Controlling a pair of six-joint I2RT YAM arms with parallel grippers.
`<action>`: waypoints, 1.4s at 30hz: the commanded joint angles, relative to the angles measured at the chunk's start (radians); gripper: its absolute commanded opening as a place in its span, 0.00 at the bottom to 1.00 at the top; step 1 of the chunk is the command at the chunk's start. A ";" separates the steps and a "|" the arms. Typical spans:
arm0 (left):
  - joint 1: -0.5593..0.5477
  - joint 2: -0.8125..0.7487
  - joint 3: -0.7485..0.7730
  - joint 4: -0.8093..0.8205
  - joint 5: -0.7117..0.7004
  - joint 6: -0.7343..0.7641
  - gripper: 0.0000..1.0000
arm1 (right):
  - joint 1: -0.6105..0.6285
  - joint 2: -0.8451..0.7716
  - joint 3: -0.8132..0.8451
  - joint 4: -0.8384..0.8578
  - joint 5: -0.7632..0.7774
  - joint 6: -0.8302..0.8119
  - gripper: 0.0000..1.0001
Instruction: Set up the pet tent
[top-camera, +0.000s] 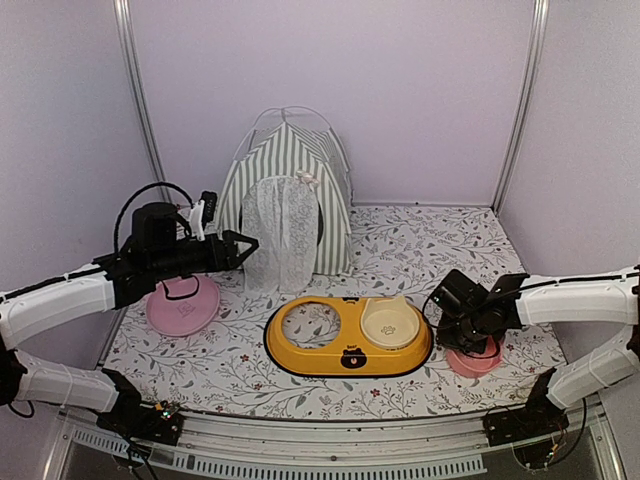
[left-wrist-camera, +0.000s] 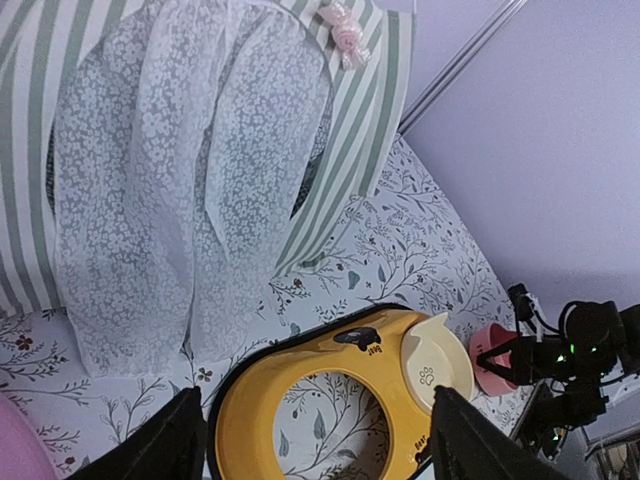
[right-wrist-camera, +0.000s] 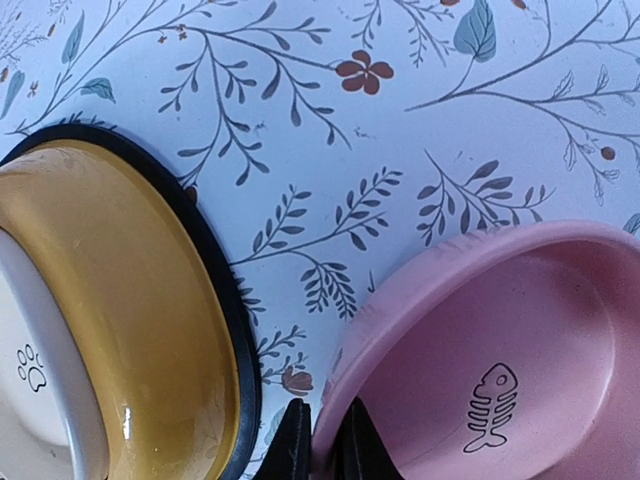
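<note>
The pet tent stands upright at the back of the table, grey-green and white striped, with its white lace curtain hanging over the door. My left gripper hovers just left of the curtain, open and holding nothing. In the left wrist view the tent's striped fabric and the lace curtain fill the top, with the left gripper wide apart below. My right gripper is low at the right, shut on the rim of a pink bowl; one finger is inside the rim and one outside.
A yellow double feeder lies in the middle front, with a cream bowl in its right hole and the left hole empty. A pink dish sits at the left under the left arm. The pink bowl rests just right of the feeder.
</note>
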 joint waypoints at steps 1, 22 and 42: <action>-0.010 -0.023 0.011 -0.041 -0.019 0.011 0.78 | -0.007 -0.008 0.091 -0.029 0.066 -0.036 0.00; -0.008 -0.077 -0.036 -0.026 -0.059 0.008 0.78 | 0.030 0.031 0.445 -0.198 0.131 -0.286 0.00; 0.018 -0.084 -0.065 -0.021 -0.077 0.013 0.78 | 0.325 0.484 0.952 -0.091 -0.014 -0.628 0.00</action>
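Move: The right gripper already pinches the left rim of the pink bowl, whose middle is about 5 cm to its right and 2 cm back. The yellow stand's empty ring lies some 28 cm to the right hand's left and 5 cm ahead, slightly below; the cream bowl fills the nearer ring, 13 cm left and 5 cm ahead. The tent stands about 17 cm beyond the empty ring and 6 cm farther left. From the left hand, the empty ring is roughly 14 cm right, 3 cm back and 20 cm down. Keep the right gripper shut on the pink bowl's rim and raise it first, easing slightly forward. Then swing it about 22 cm left, over the cream bowl's side of the stand towards the empty ring, still climbing to some 14 cm above the start before levelling off. Turn the hand about 40 degrees counter-clockwise during the swing, fingers tipping a little outward. ##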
